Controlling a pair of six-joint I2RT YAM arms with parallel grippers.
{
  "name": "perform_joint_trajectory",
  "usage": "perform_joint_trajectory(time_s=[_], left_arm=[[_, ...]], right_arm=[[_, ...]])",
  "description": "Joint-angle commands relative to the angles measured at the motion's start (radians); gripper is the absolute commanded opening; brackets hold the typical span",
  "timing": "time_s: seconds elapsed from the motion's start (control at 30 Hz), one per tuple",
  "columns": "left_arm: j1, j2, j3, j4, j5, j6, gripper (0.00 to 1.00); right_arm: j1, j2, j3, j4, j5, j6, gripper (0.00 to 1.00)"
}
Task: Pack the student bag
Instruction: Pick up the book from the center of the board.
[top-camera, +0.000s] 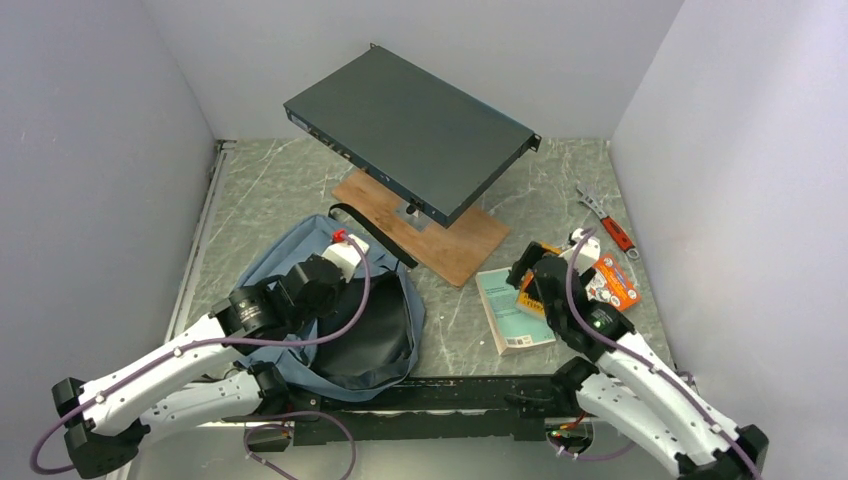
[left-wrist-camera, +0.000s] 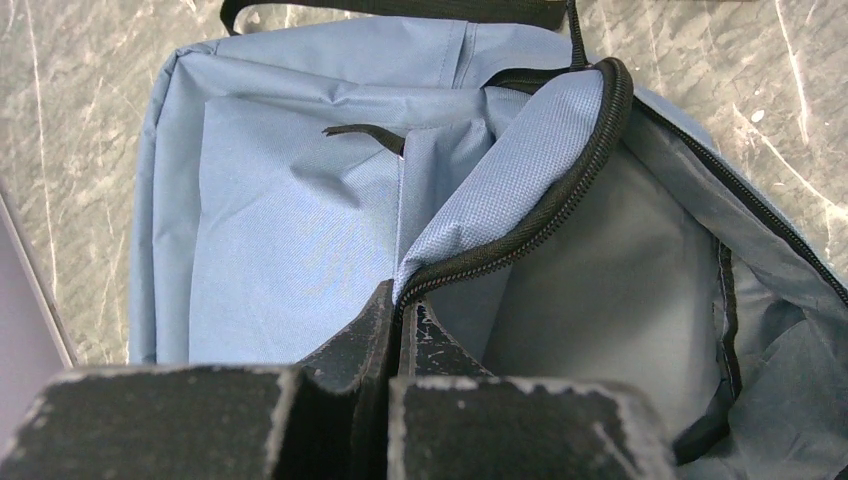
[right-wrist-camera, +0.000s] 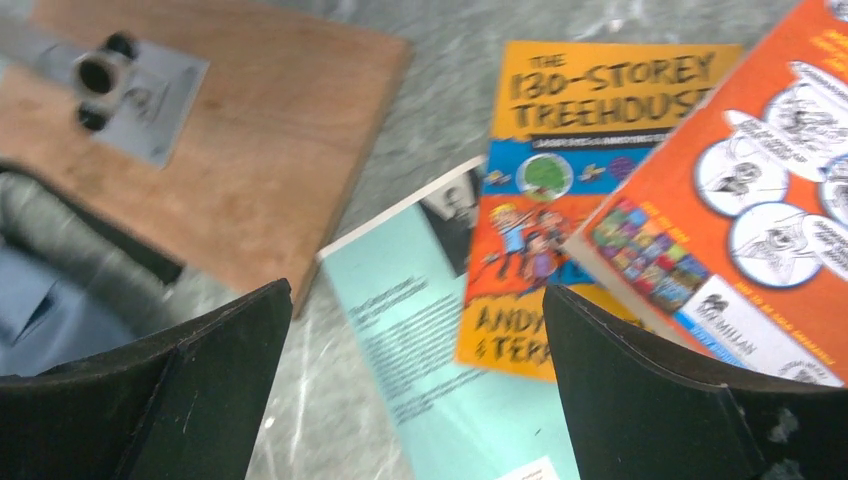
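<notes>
The student bag (top-camera: 300, 250), light blue-grey fabric with a dark lining, lies at the left with its mouth open towards the near edge. My left gripper (top-camera: 333, 279) is shut on the bag's black zipper edge (left-wrist-camera: 520, 235), holding the flap up; its fingers (left-wrist-camera: 362, 332) pinch the fabric, and the grey lining (left-wrist-camera: 620, 290) shows to the right. My right gripper (top-camera: 527, 282) is open and empty, hovering over a teal book (right-wrist-camera: 420, 340). A yellow "Treehouse" book (right-wrist-camera: 570, 150) lies on it, and an orange book (right-wrist-camera: 740, 190) overlaps that. The books lie at the right (top-camera: 512, 312).
A dark flat metal box (top-camera: 410, 125) stands tilted on a post over a wooden board (top-camera: 455, 240) at the back centre. A red-handled wrench (top-camera: 612, 226) lies at the back right. The bag's black strap (top-camera: 370, 232) reaches towards the board. Grey walls enclose the table.
</notes>
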Motion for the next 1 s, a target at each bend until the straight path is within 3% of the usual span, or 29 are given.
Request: perform_joint_trajectory(time_s=[0.0, 0.17, 0.33, 0.53, 0.7, 0.97], left_arm=[[0.004, -0.043, -0.007, 0.082, -0.049, 0.033, 0.00], [0.004, -0.088, -0.057, 0.125, -0.063, 0.043, 0.00], [0.007, -0.109, -0.081, 0.160, -0.049, 0.070, 0.00], [0.017, -0.106, -0.087, 0.182, -0.024, 0.086, 0.00], [0.051, -0.099, -0.086, 0.196, 0.033, 0.086, 0.00], [0.076, -0.107, -0.091, 0.197, 0.062, 0.083, 0.00]], right_arm=[[-0.246, 0.100, 0.012, 0.090, -0.208, -0.091, 0.99], [-0.588, 0.151, -0.009, 0.162, -0.478, -0.125, 0.99], [-1.017, 0.183, -0.038, 0.182, -0.748, -0.133, 0.95], [-1.365, 0.126, -0.073, 0.125, -0.697, -0.157, 0.96], [-1.530, 0.079, -0.201, 0.187, -0.815, -0.081, 0.98], [-1.675, 0.041, -0.383, 0.374, -1.055, -0.011, 0.98]])
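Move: Off to the right of the right hand, about 18 cm over and some 3 cm farther out, lies the orange book, roughly 14 cm below. The yellow book, partly under the orange one, lies 8 cm right and 5 cm ahead of this hand; the teal book is almost straight beneath. The pliers lie some 23 cm right and 21 cm ahead. From the left hand, the orange book is about 58 cm right, 5 cm ahead and well below. Swinging about 20 cm to its right past the teal and yellow books, the right hand eases forward a little, then draws back and finally sinks steeply, some 11 cm down in all, towards the spine side of the orange book. The wrist turns about 50 degrees clockwise and rolls its left side up some 30 degrees; the fingers stay wide open, ending one on each side of the spine edge, the left one over the cover. ##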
